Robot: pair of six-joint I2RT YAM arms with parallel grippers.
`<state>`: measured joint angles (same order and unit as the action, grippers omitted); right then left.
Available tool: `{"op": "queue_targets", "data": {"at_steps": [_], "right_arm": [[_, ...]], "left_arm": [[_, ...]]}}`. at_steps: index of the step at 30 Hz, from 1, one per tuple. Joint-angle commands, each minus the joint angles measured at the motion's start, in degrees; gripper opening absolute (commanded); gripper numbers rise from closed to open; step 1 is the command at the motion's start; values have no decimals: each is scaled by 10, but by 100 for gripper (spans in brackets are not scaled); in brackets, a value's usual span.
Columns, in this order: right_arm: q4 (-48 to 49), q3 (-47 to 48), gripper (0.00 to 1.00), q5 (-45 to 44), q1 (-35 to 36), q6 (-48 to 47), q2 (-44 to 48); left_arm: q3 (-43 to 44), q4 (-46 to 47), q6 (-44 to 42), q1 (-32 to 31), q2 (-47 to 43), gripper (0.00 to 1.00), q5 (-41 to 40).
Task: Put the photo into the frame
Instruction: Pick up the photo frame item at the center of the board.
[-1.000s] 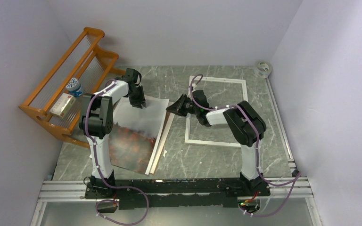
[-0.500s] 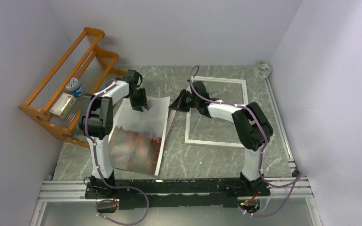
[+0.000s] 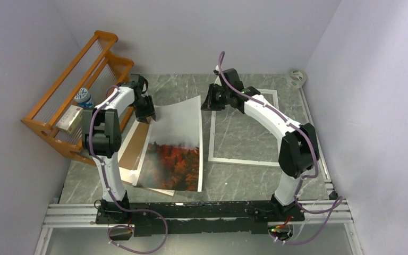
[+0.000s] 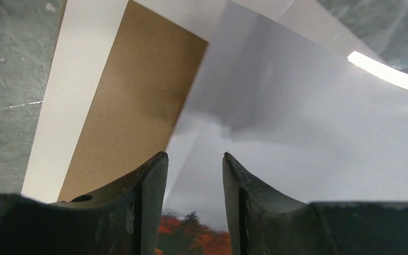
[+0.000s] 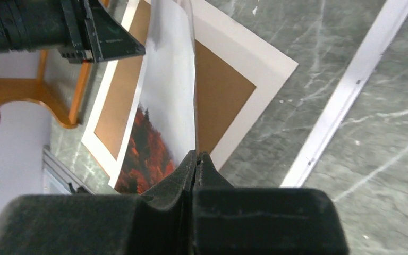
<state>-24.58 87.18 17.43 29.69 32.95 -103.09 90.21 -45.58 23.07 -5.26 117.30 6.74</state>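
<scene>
The photo, grey sky over red-orange trees, lies partly on the table with its far right corner lifted and curled. My right gripper is shut on that corner, and in the right wrist view the sheet rises edge-on from the closed gripper. My left gripper is at the photo's far left corner, open; in the left wrist view the gripper has a gap, with the photo beyond. The white frame lies flat to the right of the photo.
A brown backing board with a white border lies under the photo's left side, also seen as board and board. An orange wooden rack holding a bottle and a box stands at left. A tape roll sits at the back right.
My right gripper closed on the photo's corner, then rose and moved back, lifting it and drawing the photo right, partly off the board. My left gripper opened and shifted left.
</scene>
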Motion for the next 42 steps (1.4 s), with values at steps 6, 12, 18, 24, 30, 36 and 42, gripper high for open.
{"op": "queue_targets", "data": {"at_steps": [6,12,18,24,30,36,42], "right_arm": [[-33,63,0,3,1,-124,78],[-14,92,0,-26,1,-146,96],[46,88,0,-49,0,-119,115],[72,94,0,-85,0,-94,108],[62,124,0,-62,1,-54,78],[47,128,0,-88,0,-63,81],[0,153,0,-159,-9,-125,103]], "left_arm": [[58,-23,-18,-3,-52,53,-7],[73,-31,-8,0,-70,59,-31],[75,-35,1,4,-96,67,-50],[66,-34,6,10,-120,78,-44],[55,-24,8,16,-138,82,-4],[35,-9,7,18,-140,82,21],[30,-1,13,20,-137,79,43]]}}
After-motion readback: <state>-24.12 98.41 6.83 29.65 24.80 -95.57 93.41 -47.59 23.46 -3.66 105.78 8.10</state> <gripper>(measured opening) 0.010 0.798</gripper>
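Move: The photo's right side is already raised, and its middle lies some 10 cm back, 13 cm to the left and 12 cm below the right hand, which already pinches a sheet edge. From the left hand it is about 14 cm back and 8 cm right, near its height. The backing board is about 8 cm back, 19 cm left and 18 cm below the right hand; the white frame is about 1 cm ahead, 14 cm right and 17 cm below it. Lift the right gripper almost straight up, about 14 cm, away from the backing board, easing a little forward later on; keep the clear sheet's edge pinched and swing the fingertips up and forward some 25 degrees. Raise the left gripper about 10 cm off the photo's left part, tilting its fingers forward and spreading them wider, with nothing held. ##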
